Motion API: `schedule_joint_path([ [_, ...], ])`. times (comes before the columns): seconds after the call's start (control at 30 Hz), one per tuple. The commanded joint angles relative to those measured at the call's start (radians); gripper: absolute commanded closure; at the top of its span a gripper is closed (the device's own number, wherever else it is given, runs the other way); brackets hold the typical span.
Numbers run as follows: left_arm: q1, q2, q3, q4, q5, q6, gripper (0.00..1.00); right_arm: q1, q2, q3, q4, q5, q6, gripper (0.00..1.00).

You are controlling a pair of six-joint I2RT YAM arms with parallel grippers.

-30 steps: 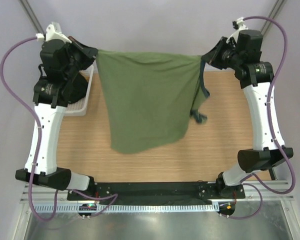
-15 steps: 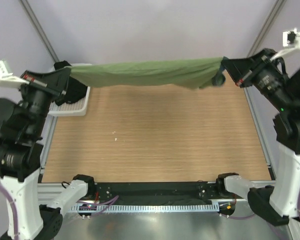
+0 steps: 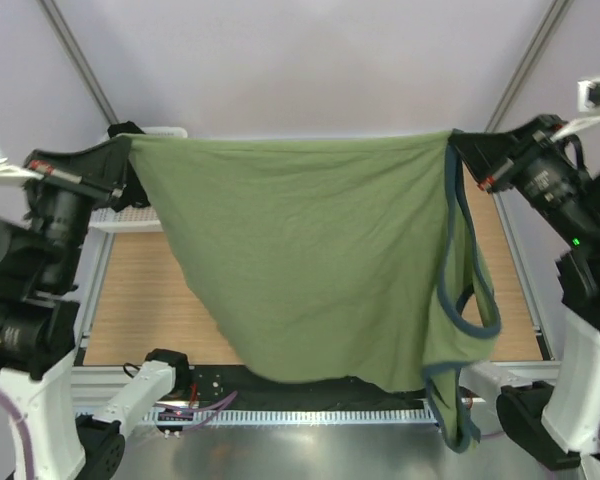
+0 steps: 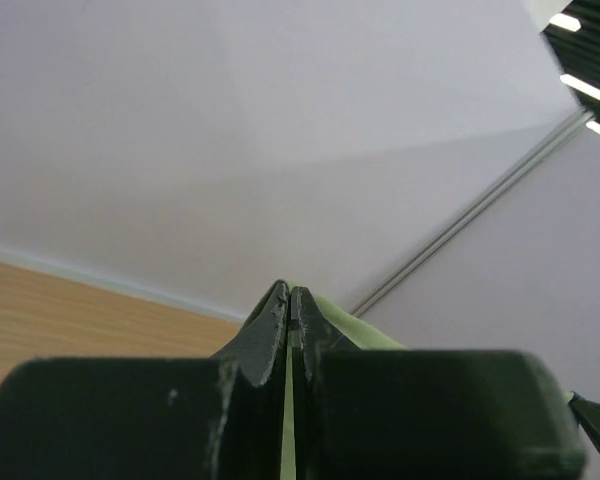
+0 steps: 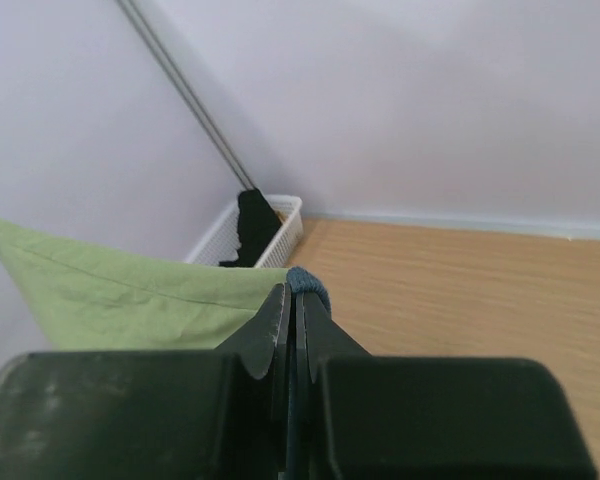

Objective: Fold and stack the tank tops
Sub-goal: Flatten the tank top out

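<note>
The olive green tank top [image 3: 310, 260] hangs spread in the air between both grippers, high over the table, with its navy trimmed straps [image 3: 462, 300] dangling at the right. My left gripper [image 3: 130, 150] is shut on its left top corner, and the right gripper [image 3: 458, 145] is shut on its right top corner at the navy trim. The left wrist view has green cloth [image 4: 340, 322] coming out past the pinched jaws of the left gripper [image 4: 288, 296]. In the right wrist view the right gripper [image 5: 292, 292] clamps the navy trim [image 5: 310, 280]. The black tank top [image 5: 252, 228] lies in the basket.
A white mesh basket [image 3: 130, 218] stands at the table's far left corner, seen also as the basket [image 5: 285, 222] in the right wrist view. The wooden table [image 3: 130, 300] shows at the left and right of the hanging cloth. Metal frame posts [image 3: 75, 60] rise at the back corners.
Both arms rose and spread outward with the green top. It was pulled into a taut band at the far edge, and now hangs wide, swung toward the near side.
</note>
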Motion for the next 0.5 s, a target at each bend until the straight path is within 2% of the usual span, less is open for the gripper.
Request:
schedule_joint_path([
  [0.0,0.004,0.103,-0.113,0.075,-0.005,0.005,1.0,-0.003,0.124,-0.064,-0.005,0.083,-0.018,0.99],
  [0.13,0.004,0.227,-0.173,0.15,-0.025,-0.015,1.0,-0.003,0.268,-0.118,0.056,0.111,-0.003,0.99],
  [0.2,0.009,0.337,-0.147,0.172,-0.034,-0.021,1.0,-0.005,0.333,-0.079,0.088,0.102,0.01,0.99],
  [0.23,0.021,0.379,-0.118,0.172,-0.034,-0.024,1.0,-0.013,0.42,-0.048,0.092,0.096,0.023,0.99],
  [0.37,0.079,0.601,0.108,0.118,0.074,-0.055,1.0,-0.036,0.65,0.22,0.061,0.037,0.053,0.99],
  [0.4,0.091,0.655,0.211,0.095,0.082,-0.055,1.0,-0.042,0.687,0.348,0.04,0.018,0.057,0.99],
  [0.47,0.098,0.684,0.299,0.084,0.076,-0.048,1.0,-0.077,0.77,0.457,0.035,-0.007,0.1,0.99],
])
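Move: Each hand still holds one top corner of the green tank top, high above the boards. The far middle of the table, where it is to go, lies about 30 cm ahead and 58 cm below both hands, some 24 cm to my left hand's right and 20 cm to my right hand's left. The white basket with the dark tank top in it sits roughly 30 cm ahead, 17 cm left and 54 cm below my left hand. With both grips kept shut on the corners and the tank top stretched between them, I fling both hands forward together, about 27 cm out over the table, sinking some 16 cm on the way, with the drop levelling off at the end. Both wrists tip down by roughly 30 degrees as I reach towards the table's far side. ##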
